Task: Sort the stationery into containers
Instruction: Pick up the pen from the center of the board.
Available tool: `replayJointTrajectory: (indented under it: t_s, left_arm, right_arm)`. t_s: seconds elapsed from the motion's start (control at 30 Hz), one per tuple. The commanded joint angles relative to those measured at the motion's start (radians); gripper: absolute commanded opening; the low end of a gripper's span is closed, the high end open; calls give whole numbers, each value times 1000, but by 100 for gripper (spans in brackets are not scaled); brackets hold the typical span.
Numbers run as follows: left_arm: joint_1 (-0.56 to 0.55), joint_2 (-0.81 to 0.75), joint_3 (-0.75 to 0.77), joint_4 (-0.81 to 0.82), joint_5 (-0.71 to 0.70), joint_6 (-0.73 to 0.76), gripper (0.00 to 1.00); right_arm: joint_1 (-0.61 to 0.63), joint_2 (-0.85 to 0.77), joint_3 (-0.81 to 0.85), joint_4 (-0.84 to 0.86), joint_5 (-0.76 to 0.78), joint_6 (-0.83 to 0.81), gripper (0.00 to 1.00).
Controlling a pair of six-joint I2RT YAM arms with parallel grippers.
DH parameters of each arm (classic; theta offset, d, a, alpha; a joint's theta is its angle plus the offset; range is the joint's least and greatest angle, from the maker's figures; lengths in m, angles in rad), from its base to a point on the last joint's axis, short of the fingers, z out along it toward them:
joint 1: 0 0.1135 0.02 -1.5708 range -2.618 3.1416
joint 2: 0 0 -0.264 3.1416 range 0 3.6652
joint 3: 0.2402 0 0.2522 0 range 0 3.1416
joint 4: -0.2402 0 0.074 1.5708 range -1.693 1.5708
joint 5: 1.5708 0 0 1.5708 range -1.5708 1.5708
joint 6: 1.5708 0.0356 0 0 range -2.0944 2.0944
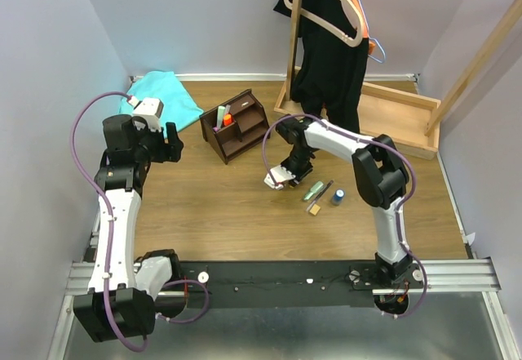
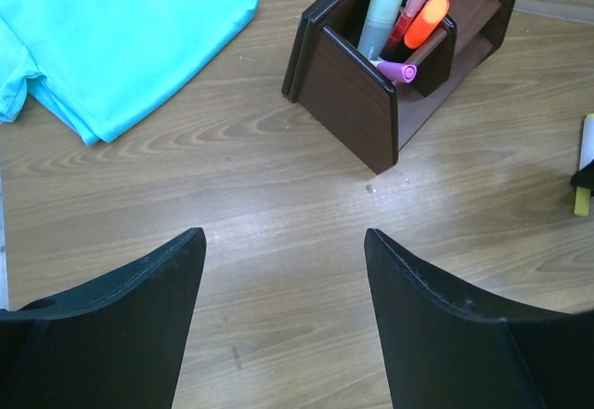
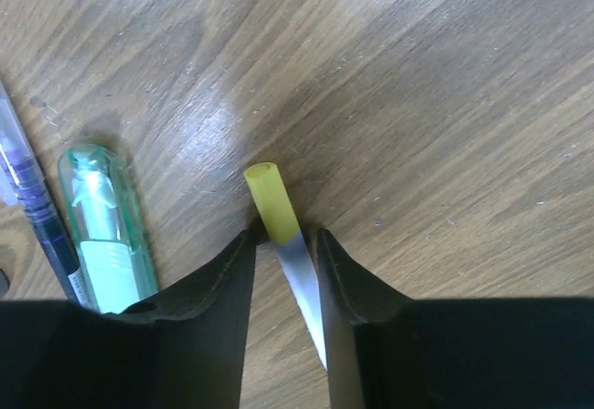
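Observation:
My right gripper is down on the table with its jaws closed in on a yellow-capped marker that lies flat on the wood. Beside it lie a pale green marker and a thin dark pen. In the top view a tan block sits just in front of them and a small blue cylinder just right of them. The dark brown organizer holds a pale green marker, an orange marker and a pink one. My left gripper hovers open and empty, short of the organizer.
A teal cloth lies at the back left, near my left gripper. A light wooden tray base with a coat stand and a dark garment stands at the back right, behind my right arm.

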Motion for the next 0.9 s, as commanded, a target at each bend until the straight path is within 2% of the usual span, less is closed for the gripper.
replayJointTrajectory:
  t_s: [0.0, 0.13, 0.17, 0.27, 0.37, 0.43, 0.53, 0.6, 0.63, 0.67, 0.7, 0.73, 0.77, 0.87]
  left_arm:
    - [14, 3, -14, 18, 32, -12, 78]
    - [14, 8, -25, 32, 38, -14, 78]
    - [14, 9, -31, 35, 41, -12, 78]
    - [14, 23, -40, 42, 45, -12, 78]
    - [14, 35, -48, 58, 59, -12, 78]
    - [14, 44, -51, 73, 68, -14, 78]
    - [14, 61, -56, 91, 75, -39, 78]
    - [14, 72, -66, 101, 68, -59, 78]
    - [14, 72, -71, 110, 65, -64, 78]
    - [15, 77, -77, 111, 62, -70, 78]
    - [14, 77, -79, 113, 55, -76, 78]
    - [14, 80, -80, 111, 52, -78, 78]
    - [15, 84, -80, 111, 48, -76, 78]
    - [18, 89, -79, 108, 44, -78, 79]
  right_arm:
    - [0, 8, -80, 51, 35, 0, 35]
    - [10, -6, -151, 105, 41, 48, 21]
    - [11, -11, -169, 114, 38, 71, 13]
    - [14, -49, -150, 150, -3, 141, 1]
    - [14, -83, -50, 130, -103, 263, 1]
    - [14, -86, 103, 90, -169, 349, 1]
    - [13, -95, 285, 97, -319, 563, 1]
    - [11, -112, 333, 152, -431, 756, 1]
    - [11, -124, 338, 254, -461, 826, 1]
    - [11, -156, 325, 330, -505, 999, 1]
    - [11, -175, 306, 414, -524, 1084, 1]
    - [11, -192, 286, 584, -540, 1161, 1]
    - [11, -204, 236, 675, -563, 1309, 1]
    - [10, -224, 164, 1023, -570, 1574, 1]
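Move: The pen lies on the table right at the right hand's half-open fingertips, its middle about 1 cm below the hand point. The green marker is roughly 5 cm to this hand's right and 5 cm back, and the dark pen about 7 cm right and 8 cm back; the brown organizer stands some 18 cm left and 12 cm ahead. From the left hand the pen lies about 31 cm to the right, 1 cm ahead and 23 cm below. The right hand stays low, easing barely a centimetre back, while its fingers shut on the pen and pinch it; then it whips up some 22 cm and about 14 cm left, with a little forward, over towards the organizer's side, the fingers swinging from pointing down out to the left by about 45 degrees as the hand also turns clockwise. Meanwhile the empty left hand sinks about 4 cm, fingers staying open. ##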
